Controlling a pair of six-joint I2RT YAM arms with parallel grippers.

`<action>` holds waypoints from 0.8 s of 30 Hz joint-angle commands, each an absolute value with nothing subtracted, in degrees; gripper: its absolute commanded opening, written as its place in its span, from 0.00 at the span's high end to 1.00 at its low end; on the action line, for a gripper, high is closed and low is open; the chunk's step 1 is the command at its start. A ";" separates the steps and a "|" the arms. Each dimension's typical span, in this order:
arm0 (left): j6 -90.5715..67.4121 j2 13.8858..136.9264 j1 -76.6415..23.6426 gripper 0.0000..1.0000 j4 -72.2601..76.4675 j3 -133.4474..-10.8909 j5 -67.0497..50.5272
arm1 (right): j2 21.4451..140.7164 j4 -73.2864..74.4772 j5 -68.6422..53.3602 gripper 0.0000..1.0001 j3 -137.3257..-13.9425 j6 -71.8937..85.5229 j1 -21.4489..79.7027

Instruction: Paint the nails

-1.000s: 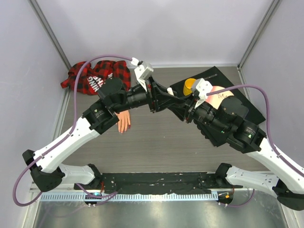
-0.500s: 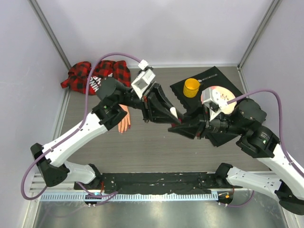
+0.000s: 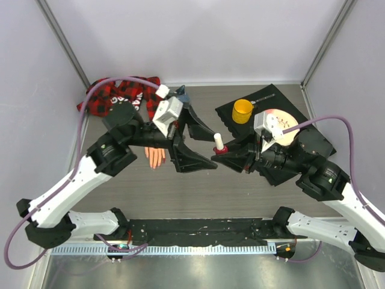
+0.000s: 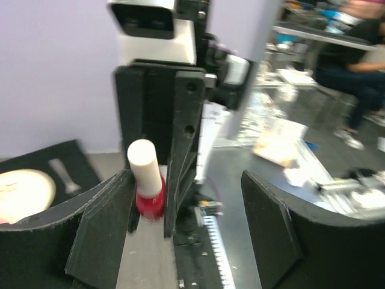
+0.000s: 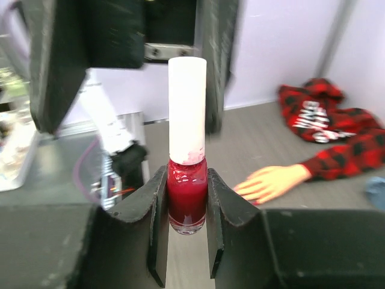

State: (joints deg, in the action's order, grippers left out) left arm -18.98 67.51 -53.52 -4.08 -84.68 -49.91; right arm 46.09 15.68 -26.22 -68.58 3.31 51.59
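Note:
My right gripper (image 3: 224, 150) (image 5: 186, 180) is shut on the small red polish bottle (image 3: 220, 148) (image 5: 186, 195) and holds it upright above the table, white cap (image 5: 187, 108) on. My left gripper (image 3: 212, 146) (image 4: 186, 205) is open and faces the bottle (image 4: 148, 191), one finger on each side of the cap, apart from it. The peach mannequin hand (image 3: 156, 156) (image 5: 271, 182) lies flat on the table behind my left gripper, and its red-and-black plaid sleeve (image 3: 114, 96) (image 5: 328, 129) trails to the back left. Its nails are too small to make out.
A black mat (image 3: 271, 99) at the back right holds a yellow cup (image 3: 242, 111) and a pale round plate (image 3: 278, 118). A small blue object (image 3: 183, 94) lies by the sleeve. Grey walls close in the back and both sides. A black rail (image 3: 198, 229) runs along the near edge.
My left gripper has drawn back to the left and opened wide around the bottle's cap. My right gripper has moved left off the mat, and the bottle now stands upright in it.

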 commanded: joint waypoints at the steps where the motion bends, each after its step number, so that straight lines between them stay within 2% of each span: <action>1: -13.52 63.55 -53.35 0.25 -12.04 -85.17 -27.75 | 45.26 14.68 -15.48 0.99 -71.19 -1.40 51.59; 6: -17.22 63.54 -53.44 0.26 -8.27 -83.94 -19.52 | 46.84 15.12 -12.66 0.99 -72.16 -2.55 51.59; 11: -20.47 65.04 -53.44 0.28 -4.49 -83.85 -19.34 | 47.90 16.08 -11.95 0.99 -72.69 -2.64 51.59; 16: -22.41 66.71 -53.44 0.34 -1.59 -84.20 -19.16 | 47.90 16.17 -11.52 0.99 -72.51 -2.55 51.68; 17: -22.93 67.49 -53.35 0.35 -1.23 -84.29 -19.60 | 47.90 16.17 -11.43 0.99 -72.51 -2.55 51.59; 21: -23.03 68.73 -53.44 0.50 -2.46 -85.78 -21.36 | 48.08 16.35 -11.08 0.99 -72.51 -2.37 51.59; 24: -23.11 69.34 -53.44 0.53 -3.43 -86.39 -23.55 | 47.99 16.26 -10.90 0.99 -72.68 -2.20 51.59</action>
State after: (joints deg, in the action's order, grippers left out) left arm -22.33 68.66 -53.52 -5.10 -83.99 -21.23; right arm 48.40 18.65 -11.84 -70.46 -1.76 51.53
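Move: From the left gripper, open wide, the white cap of the nail polish bottle is about 3 cm ahead and 2 cm to the right, level with it. The rubber hand whose nails are painted lies on the table roughly 22 cm ahead, 19 cm to the left and 42 cm below; the yellow mug is about 40 cm ahead, 18 cm to the right and 40 cm down. The right gripper holds the bottle's red body, with the cap some 3 cm straight above its pads. Sweep the left gripper forward about 9 cm, catching up with the cap, and swing it some 30 degrees counter-clockwise so that its fingers straddle the cap; partly close them towards it late on. Keep the right grip on the bottle, carrying it forward about 5 cm while turning it about 15 degrees clockwise. ##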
